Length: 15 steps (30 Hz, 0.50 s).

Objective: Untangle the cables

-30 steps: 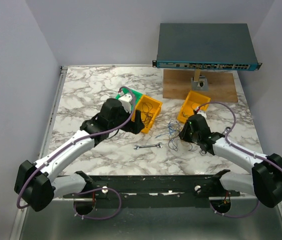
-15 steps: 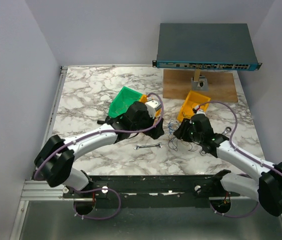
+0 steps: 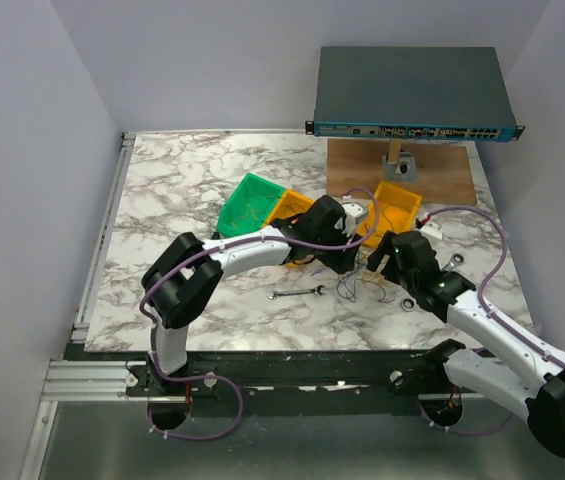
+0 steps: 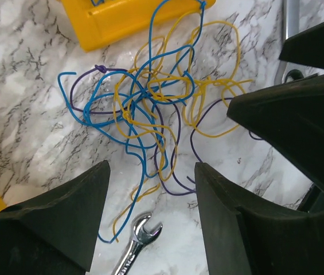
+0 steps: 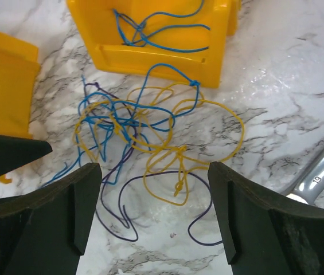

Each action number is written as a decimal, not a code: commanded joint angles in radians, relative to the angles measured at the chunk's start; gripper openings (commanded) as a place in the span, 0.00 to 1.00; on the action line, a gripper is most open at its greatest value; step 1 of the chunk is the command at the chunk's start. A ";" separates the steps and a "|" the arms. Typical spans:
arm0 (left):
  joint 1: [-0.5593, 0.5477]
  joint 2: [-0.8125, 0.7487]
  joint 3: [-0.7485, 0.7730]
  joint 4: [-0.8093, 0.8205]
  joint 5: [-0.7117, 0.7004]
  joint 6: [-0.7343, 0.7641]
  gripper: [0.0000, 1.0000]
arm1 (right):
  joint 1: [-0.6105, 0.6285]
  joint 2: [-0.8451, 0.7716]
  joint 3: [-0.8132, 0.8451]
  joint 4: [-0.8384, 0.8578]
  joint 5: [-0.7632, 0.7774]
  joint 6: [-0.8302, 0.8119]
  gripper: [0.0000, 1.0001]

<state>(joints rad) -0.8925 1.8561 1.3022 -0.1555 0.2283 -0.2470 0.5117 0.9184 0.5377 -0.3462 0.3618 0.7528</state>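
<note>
The cables (image 3: 360, 285) lie in one loose tangle of thin blue, yellow and purple wires on the marble table. My left gripper (image 3: 347, 264) hangs over the tangle's left side, open. In the left wrist view the cables (image 4: 150, 109) lie just beyond the left gripper (image 4: 150, 175), and nothing is clamped. My right gripper (image 3: 382, 264) hovers at the tangle's right side, open wide. In the right wrist view the cables (image 5: 144, 137) spread below and ahead of the right gripper (image 5: 153, 172). Another blue wire (image 5: 150, 31) lies inside a yellow bin.
A silver wrench (image 3: 297, 293) lies left of the tangle, its head (image 4: 134, 243) near my left fingers. A second wrench (image 5: 322, 172) lies on the right. Two yellow bins (image 3: 399, 205) (image 3: 297, 210) and a green bin (image 3: 247, 203) stand behind. A network switch (image 3: 412, 95) sits at the back.
My left arm swung right from the bins to above the tangle, its jaws narrowing a little. The right gripper opened wide and drew back slightly.
</note>
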 commanded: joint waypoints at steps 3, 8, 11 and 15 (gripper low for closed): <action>-0.005 0.080 0.058 -0.060 0.055 -0.002 0.58 | -0.021 0.120 0.024 -0.064 0.079 0.069 0.82; -0.002 0.088 0.020 -0.005 0.090 -0.055 0.52 | -0.021 0.165 0.002 -0.008 0.042 0.052 0.77; 0.000 0.103 0.006 0.041 0.163 -0.116 0.44 | -0.021 0.205 -0.003 0.010 0.027 0.059 0.68; 0.007 0.093 -0.042 0.109 0.176 -0.165 0.40 | -0.021 0.254 0.005 0.022 -0.021 0.066 0.60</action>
<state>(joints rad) -0.8913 1.9396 1.3098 -0.1318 0.3340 -0.3351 0.4953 1.1366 0.5377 -0.3511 0.3836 0.7990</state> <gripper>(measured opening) 0.417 0.620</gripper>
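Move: The cable tangle's middle is roughly 5 cm right of the left hand, 2 cm ahead and 7 cm below; the small wrench's middle is about 10 cm to that hand's left and 3 back, the left orange bin 11 left and 12 ahead. From the right hand the tangle is about 5 cm left, 4 ahead and 7 down. The right orange bin stands some 15 cm straight ahead, the large wrench 10 cm right and 1 ahead. Down go both hands onto opposite sides of the cable tangle, fingers part-closing. The right sinks about 5 cm, tipping some 10 degrees further down over the knotted yellow end, and also slips 1 cm right. The left drops 3 cm quickly, then eases 1–2 cm back and right, rolling some 10 degrees as its fingers narrow around the blue strand. Neither gripper shuts fully, and a firm pinch can't be seen. ##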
